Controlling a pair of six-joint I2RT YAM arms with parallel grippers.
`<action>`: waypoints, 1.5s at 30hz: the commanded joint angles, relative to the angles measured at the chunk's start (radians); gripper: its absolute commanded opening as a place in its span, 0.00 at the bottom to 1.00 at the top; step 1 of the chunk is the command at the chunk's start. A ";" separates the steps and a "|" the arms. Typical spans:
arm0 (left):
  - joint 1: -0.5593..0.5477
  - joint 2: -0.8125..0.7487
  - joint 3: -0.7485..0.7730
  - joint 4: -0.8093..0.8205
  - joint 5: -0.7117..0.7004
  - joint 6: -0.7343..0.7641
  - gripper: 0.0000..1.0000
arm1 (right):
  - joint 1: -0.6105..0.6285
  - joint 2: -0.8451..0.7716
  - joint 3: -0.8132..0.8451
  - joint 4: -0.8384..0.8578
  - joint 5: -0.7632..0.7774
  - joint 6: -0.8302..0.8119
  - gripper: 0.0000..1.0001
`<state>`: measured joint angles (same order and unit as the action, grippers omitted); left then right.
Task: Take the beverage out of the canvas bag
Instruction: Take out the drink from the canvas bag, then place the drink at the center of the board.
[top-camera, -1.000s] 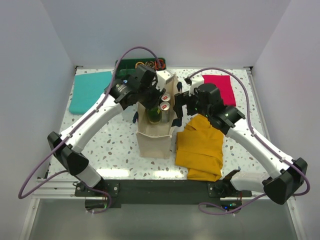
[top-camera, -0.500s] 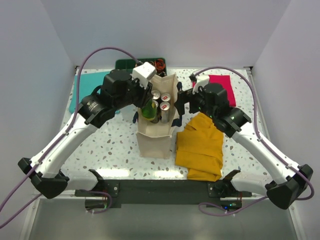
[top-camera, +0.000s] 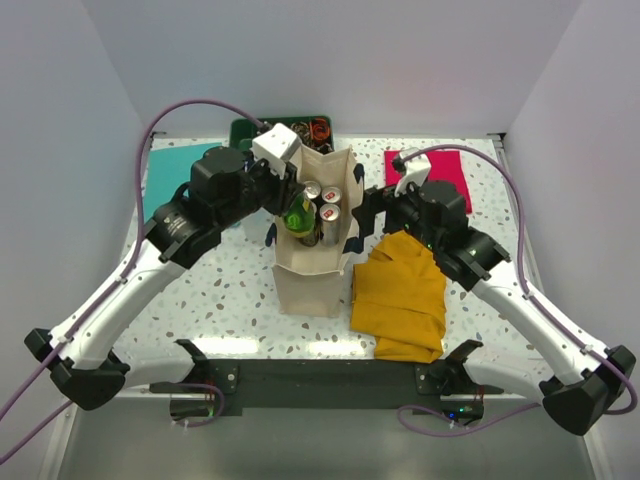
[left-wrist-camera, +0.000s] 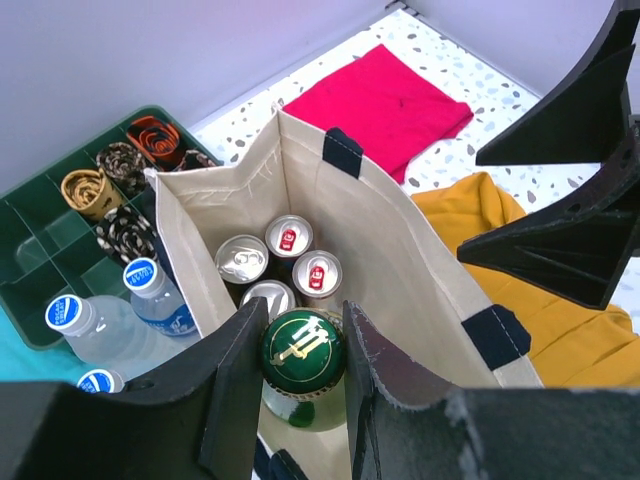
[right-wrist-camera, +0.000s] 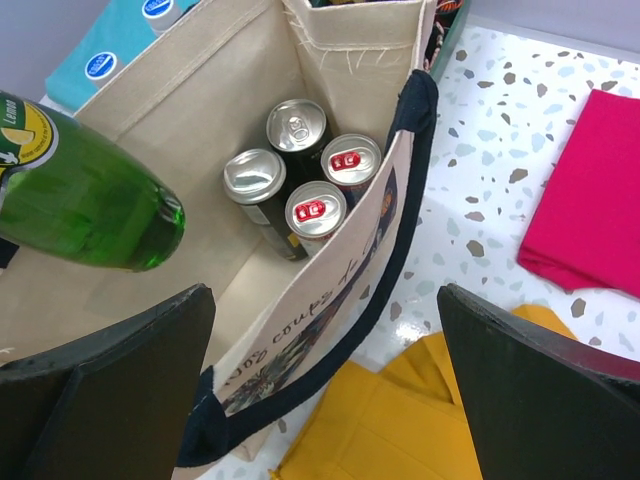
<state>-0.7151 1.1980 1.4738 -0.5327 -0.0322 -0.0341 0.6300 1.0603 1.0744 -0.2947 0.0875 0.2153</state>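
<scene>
The cream canvas bag (top-camera: 308, 288) with navy handles stands upright at the table's centre, mouth open. My left gripper (left-wrist-camera: 300, 372) is shut on the cap of a green glass bottle (left-wrist-camera: 302, 345), the beverage. The bottle (right-wrist-camera: 85, 205) hangs tilted, its base clear of the bag floor and still over the bag's mouth. Several cans (right-wrist-camera: 300, 125) stand inside the bag at its far end. My right gripper (right-wrist-camera: 325, 390) is open and sits just right of the bag's right wall (right-wrist-camera: 340, 270), both fingers outside, not touching it.
A mustard-yellow cloth (top-camera: 400, 295) lies right of the bag, a red cloth (top-camera: 440, 172) behind it. A teal cloth (top-camera: 178, 178) lies back left. A green compartment tray (left-wrist-camera: 60, 235) sits behind the bag, with water bottles (left-wrist-camera: 100, 330) beside it.
The left arm has risen and drawn back to the left, lifting the green bottle up inside the bag. The right gripper has barely moved and stays open.
</scene>
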 joint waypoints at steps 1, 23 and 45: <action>-0.004 -0.063 0.028 0.249 -0.026 -0.001 0.00 | 0.000 0.013 -0.008 0.074 0.001 0.025 0.98; -0.004 -0.132 0.048 0.330 -0.141 0.057 0.00 | -0.001 0.003 -0.047 0.072 0.049 -0.001 0.98; -0.004 -0.316 -0.225 0.484 -0.505 0.103 0.00 | -0.001 0.024 -0.044 0.085 0.037 0.006 0.98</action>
<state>-0.7166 0.9119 1.2884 -0.2634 -0.4816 0.0708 0.6300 1.0847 1.0248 -0.2611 0.1173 0.2165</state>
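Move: The green bottle already hangs by its capped neck from the left hand, over the canvas bag. The open table for it lies about 14 cm left, 6 cm ahead and 38 cm below. The group of water bottles is some 14 cm ahead and 8 cm left, the four cans in the bag about 14 cm ahead and 5 cm right, both roughly 30 cm lower. From the right hand that open table is some 30 cm left, 5 cm ahead and 30 cm down. The green bottle, still pinched at its capped neck, is raised out of the bag by the left hand, first almost straight up about 5 cm, then swung left some 10 cm across the bag's left wall while still climbing a little. The wrist swings some 25 degrees counter-clockwise and the fingertips tip upward. The right hand, wide open at the bag's right rim, sinks about 2.5 cm and then stays. ##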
